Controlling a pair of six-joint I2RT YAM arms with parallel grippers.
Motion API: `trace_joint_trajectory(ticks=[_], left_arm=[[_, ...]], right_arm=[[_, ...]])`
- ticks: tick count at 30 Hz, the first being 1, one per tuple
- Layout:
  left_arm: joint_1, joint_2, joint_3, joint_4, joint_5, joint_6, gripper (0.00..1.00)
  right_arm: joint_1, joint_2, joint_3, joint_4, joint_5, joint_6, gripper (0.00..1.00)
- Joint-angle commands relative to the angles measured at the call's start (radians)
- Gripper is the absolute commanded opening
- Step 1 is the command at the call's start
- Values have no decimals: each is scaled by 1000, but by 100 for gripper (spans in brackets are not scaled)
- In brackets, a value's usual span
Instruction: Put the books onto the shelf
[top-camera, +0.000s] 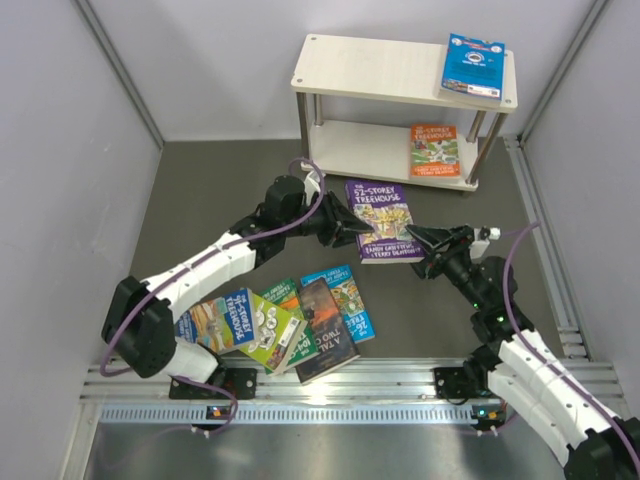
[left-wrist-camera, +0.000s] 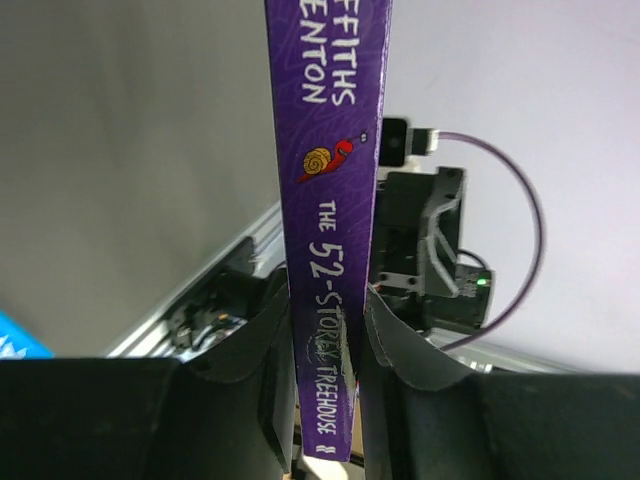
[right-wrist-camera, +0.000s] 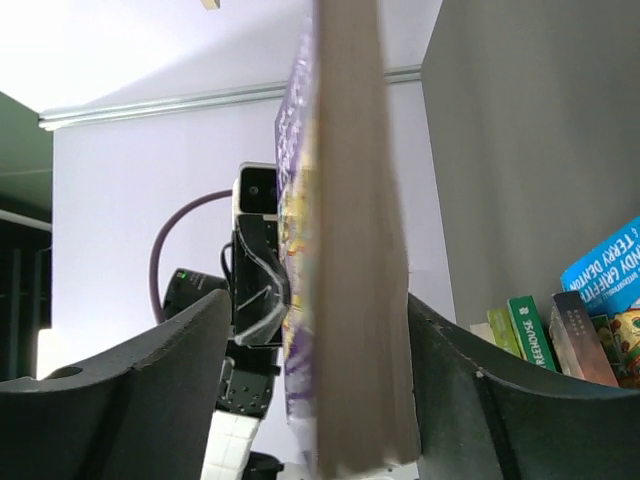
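Note:
A purple "52-Storey Treehouse" book (top-camera: 381, 218) hangs above the table in front of the shelf (top-camera: 380, 68). My left gripper (top-camera: 356, 228) is shut on its spine side; in the left wrist view both pads press the purple spine (left-wrist-camera: 330, 150). My right gripper (top-camera: 424, 244) straddles the book's opposite page edge (right-wrist-camera: 355, 300). Its jaws are open, with a gap on the left side and the right finger (right-wrist-camera: 450, 380) close against the pages. A blue book (top-camera: 472, 65) lies on the shelf's top board, and an orange one (top-camera: 435, 150) on the lower board. Several more books (top-camera: 290, 320) lie piled near the left arm's base.
The shelf stands at the back right on silver posts (top-camera: 318, 125). Grey walls close in the left, right and back. A metal rail (top-camera: 330, 385) runs along the near edge by the arm bases. The pile's spines (right-wrist-camera: 560, 335) show at the right wrist view's lower right.

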Motion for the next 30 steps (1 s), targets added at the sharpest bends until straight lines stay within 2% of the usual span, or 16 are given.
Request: trace_joint_trajectory(ticks=[1,8,13,18,19,20,22,25,30], left_arm=[[-6,-52,53,-98,16,121,0],[-5,-50,59,-140,8,164,0],[-11,-41,68,-160,8,188,0],[-31,-4,120,-192,18,234,0],[-40,17,149,-209,19,245,0],[-43,28,164,-223,18,257,0],[-54,56,195,-258,18,288,0],[-54,79,217,-302,10,325,0],[-52,145,299,-408,-13,424,0]], right_arm=[[-15,1,49,42,-28,-22,63],[-19,-7,63,-7,-51,-49,37],[-21,45,95,-4,-103,-80,34],[-21,151,233,-188,-249,-287,25],[-21,177,274,-222,-263,-320,21],[-21,184,288,-249,-272,-375,11],[-21,173,308,-340,-254,-416,0],[-28,153,310,-417,-223,-465,0],[-39,216,354,-493,-288,-572,0]])
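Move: The purple book is already pinched along its spine by the left hand, its middle about 5 cm to that hand's right and a centimetre lower. From the open right hand its middle lies some 5 cm left and 3 cm ahead, about level, with the free long edge between the fingers. From the left hand, the blue book is on the table about 4 cm back, 2 cm left and 24 cm below; the orange book on the lower shelf is roughly 36 cm ahead, 24 cm right and 19 cm below. The purple book's free page edge is taken by the right hand, whose fingers close from well open until they pinch it, while the left keeps its hold on the spine. Both hands then sink, after a brief small rise, ending 3 to 4 cm lower; the right also shifts slightly left and rolls right side up by about 25 degrees with a small counter-clockwise turn, the left rolls its left side up some 15. ##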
